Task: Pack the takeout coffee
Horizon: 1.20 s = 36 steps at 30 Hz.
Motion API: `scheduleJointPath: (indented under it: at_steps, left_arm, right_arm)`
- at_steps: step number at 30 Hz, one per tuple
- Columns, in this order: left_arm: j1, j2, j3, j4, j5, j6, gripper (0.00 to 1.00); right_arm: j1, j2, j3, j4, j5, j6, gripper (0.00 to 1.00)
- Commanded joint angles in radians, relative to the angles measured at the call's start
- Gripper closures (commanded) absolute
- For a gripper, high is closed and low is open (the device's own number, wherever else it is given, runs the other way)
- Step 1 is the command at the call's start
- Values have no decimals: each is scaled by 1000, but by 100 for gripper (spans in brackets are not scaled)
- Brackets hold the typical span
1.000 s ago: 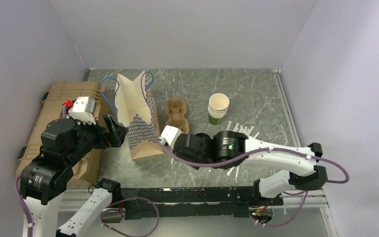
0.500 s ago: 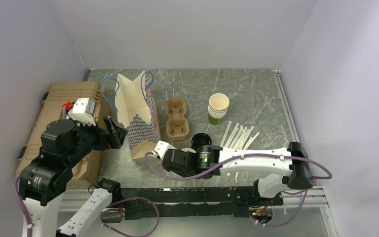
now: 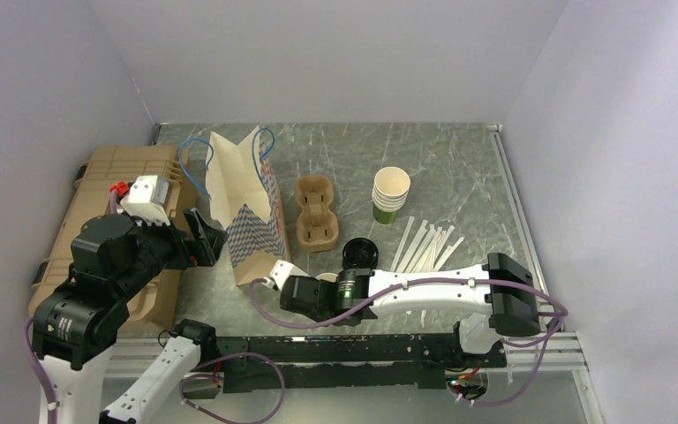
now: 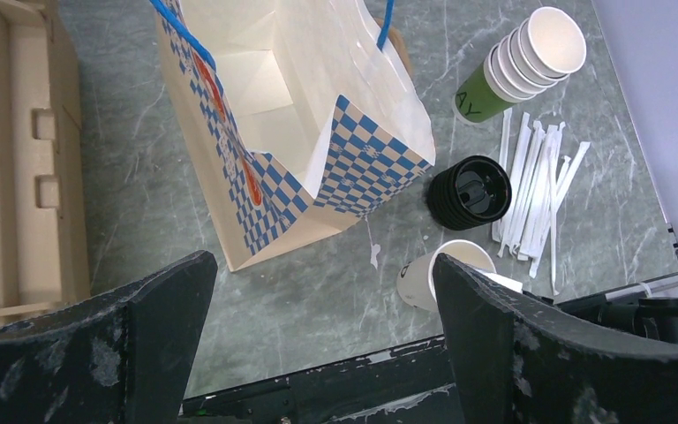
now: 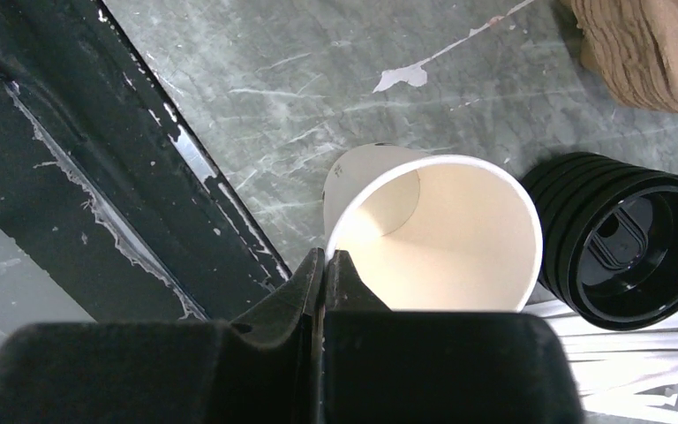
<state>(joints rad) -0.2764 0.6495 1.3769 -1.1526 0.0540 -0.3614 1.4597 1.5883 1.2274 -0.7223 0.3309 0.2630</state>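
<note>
The takeout coffee cup (image 5: 441,238) is a pale cream paper cup with an open top, tilted close over the table near its front edge. It also shows in the top view as the cup (image 3: 326,279) and in the left wrist view as the cup (image 4: 428,278). My right gripper (image 5: 327,256) is shut on its rim, one finger inside the wall and one outside. A stack of black lids (image 5: 636,247) lies just beside it. My left gripper (image 4: 322,265) hangs wide open and empty, left of the standing paper bag (image 4: 291,115).
A blue-checked bag (image 3: 243,199) stands open with a brown cup carrier (image 3: 316,212) to its right. A stack of lidless cups with a green base (image 3: 390,194) stands further right, with white paper-wrapped sticks (image 3: 428,243) in front. A tan plastic case lies at the left.
My right arm has drawn back from beside the carrier toward the table's front edge, carrying the cup along. The left arm has barely moved.
</note>
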Motion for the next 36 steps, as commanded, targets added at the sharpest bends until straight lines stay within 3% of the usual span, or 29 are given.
scheduleJointPath:
  at_steps: [1, 3, 12, 20, 28, 36]
  left_arm:
    - [2, -10, 27, -1, -15, -6, 1]
    - [2, -11, 26, -1, -15, -8, 1]
    - [2, -17, 23, -11, -23, -4, 1]
    - [2, -22, 19, -11, -25, -4, 1]
    - [2, -24, 11, -12, -25, 1, 1]
    - [2, -32, -1, -3, -26, 4, 1]
  right_arm:
    - [2, 5, -7, 43, 11, 30, 100]
    - [2, 3, -13, 45, 12, 34, 100]
    - [3, -26, -16, 25, 49, 61, 67]
    - [2, -121, 78, -64, 113, 65, 51]
    - [-21, -229, 158, -170, 187, 70, 47]
    - [-215, -232, 155, -230, 104, 107, 51]
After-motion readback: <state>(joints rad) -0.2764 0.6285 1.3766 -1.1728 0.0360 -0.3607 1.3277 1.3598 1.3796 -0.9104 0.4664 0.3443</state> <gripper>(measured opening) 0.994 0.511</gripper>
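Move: The white cup is held by the back-left part of its rim in the right fingers, its middle about 3 cm to the right, 2 cm ahead and 5 cm below that hand. The black lids stand some 11 cm ahead and 11 cm to the right, the cardboard tray about 26 cm straight ahead, both roughly 7 cm lower. From the left hand the cup lies about 18 cm right, 4 cm back and 28 cm below. The cup's rim is let go as the right fingers, pinching it at first, open to about half while the hand sinks roughly 1 cm. Clear of the rim, the hand rises steeply, ending about 11 cm up, then swings forward and right, away from the cup and on the lids' side, the wrist tilting its left side up and turning clockwise some 15 degrees. ##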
